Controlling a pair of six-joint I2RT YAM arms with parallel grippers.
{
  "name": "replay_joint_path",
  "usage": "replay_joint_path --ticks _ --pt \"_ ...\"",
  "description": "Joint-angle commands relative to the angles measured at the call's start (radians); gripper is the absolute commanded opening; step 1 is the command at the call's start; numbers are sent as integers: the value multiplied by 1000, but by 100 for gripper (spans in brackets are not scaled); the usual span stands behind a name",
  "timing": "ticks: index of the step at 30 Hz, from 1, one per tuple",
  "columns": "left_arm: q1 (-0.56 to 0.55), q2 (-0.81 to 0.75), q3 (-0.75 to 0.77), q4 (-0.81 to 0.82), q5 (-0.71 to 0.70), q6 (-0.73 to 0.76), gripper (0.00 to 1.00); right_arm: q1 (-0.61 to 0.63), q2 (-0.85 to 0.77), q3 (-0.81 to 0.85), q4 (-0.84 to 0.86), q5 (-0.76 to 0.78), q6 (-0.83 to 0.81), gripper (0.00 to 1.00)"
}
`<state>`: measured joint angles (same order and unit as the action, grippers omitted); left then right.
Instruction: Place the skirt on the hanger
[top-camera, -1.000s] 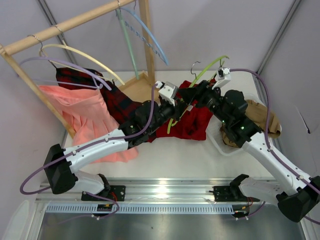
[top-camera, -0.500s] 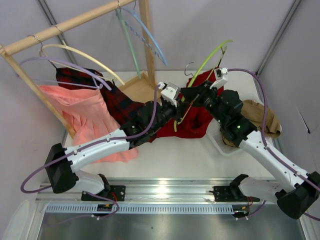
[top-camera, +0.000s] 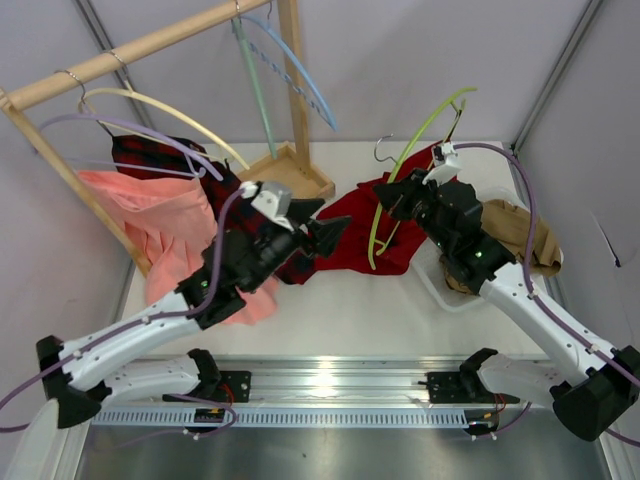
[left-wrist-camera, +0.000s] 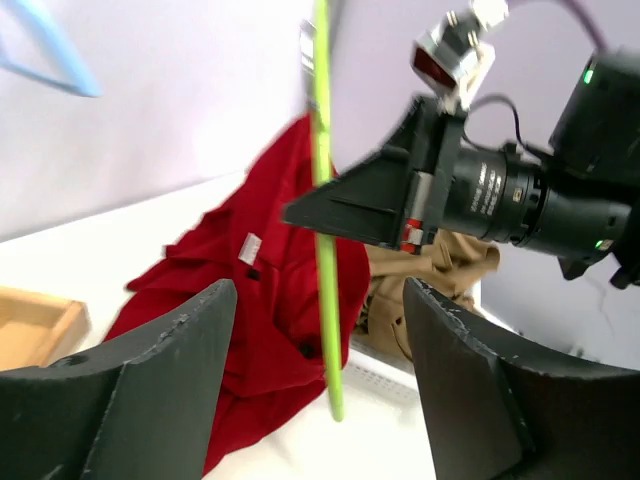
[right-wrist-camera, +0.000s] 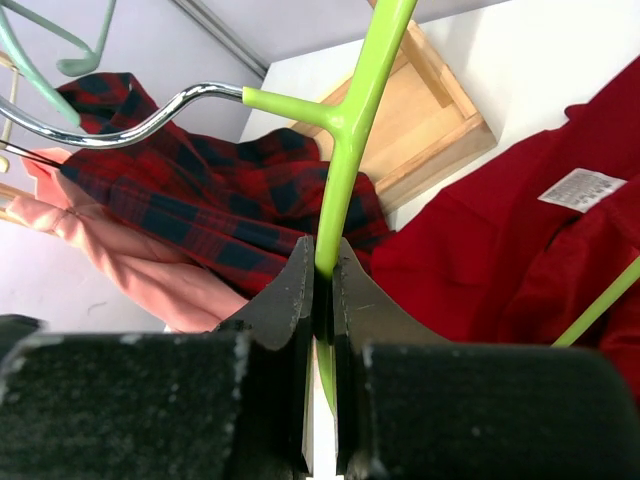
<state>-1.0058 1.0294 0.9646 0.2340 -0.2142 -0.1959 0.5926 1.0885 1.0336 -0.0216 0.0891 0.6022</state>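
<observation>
The deep-red skirt lies crumpled on the white table, seen also in the left wrist view and the right wrist view. The lime-green hanger is held off the table, standing steeply above the skirt with its silver hook pointing left. My right gripper is shut on the hanger's stem just below the hook. My left gripper stands open to the left of the skirt. One arm of the hanger hangs beyond its fingers, untouched.
A wooden rack at the back left carries a plaid skirt, a pink skirt, a cream hanger and a light-blue hanger. Its wooden base sits behind the skirt. A tan garment lies in a clear bin at the right.
My left gripper has opened, let go of the hanger and drawn back to the left. My right gripper has shut on the hanger and moved it slightly to the right.
</observation>
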Motion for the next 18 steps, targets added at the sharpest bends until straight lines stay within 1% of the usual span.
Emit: replay_joint_path --ticks 1,3,5,6,11,13,15,18 --pt "-4 -97 -72 -14 -97 -52 74 -10 -41 19 91 24 -78 0" --pt "-4 -100 -79 -60 -169 -68 74 -17 -45 17 88 12 -88 0" --pt "1 -74 -26 -137 -182 -103 74 -22 -56 17 78 5 -96 0" --pt "7 -36 -11 -154 -179 -114 72 -22 -61 16 74 -5 -105 0" --pt "27 110 86 -226 -123 -195 70 -30 -117 2 26 0 -113 0" --pt "52 180 124 -255 -68 -244 70 -31 -148 -10 26 4 -113 0" --pt "68 224 158 -262 -31 -276 70 -36 -167 -17 -21 4 -113 0" --pt "72 311 232 -291 -19 -301 70 -43 -190 -30 -38 0 -104 0"
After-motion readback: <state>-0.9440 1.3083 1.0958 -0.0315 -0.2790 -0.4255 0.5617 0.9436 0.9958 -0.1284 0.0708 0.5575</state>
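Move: The red skirt lies bunched on the table, its middle some 19 cm ahead of the empty left hand, 9 cm to its right and roughly 30 cm below. From the right hand, which already grips the green hanger, the skirt lies about 10 cm ahead, 2 cm left and 26 cm down. The hanger's middle is 15 cm ahead of the left hand and 16 cm right, about level. The white bin sits some 27 cm right of the skirt and 4 cm nearer. The skirt is what the open left hand heads down to: after swinging about 3.5 cm left, the hand reverses and sinks some 11 cm, reaching forward and right as its fingers tip down about 20 degrees and stay open. The green hanger stays pinched in the right hand, which draws it slowly right and back, about 4 cm in all. ##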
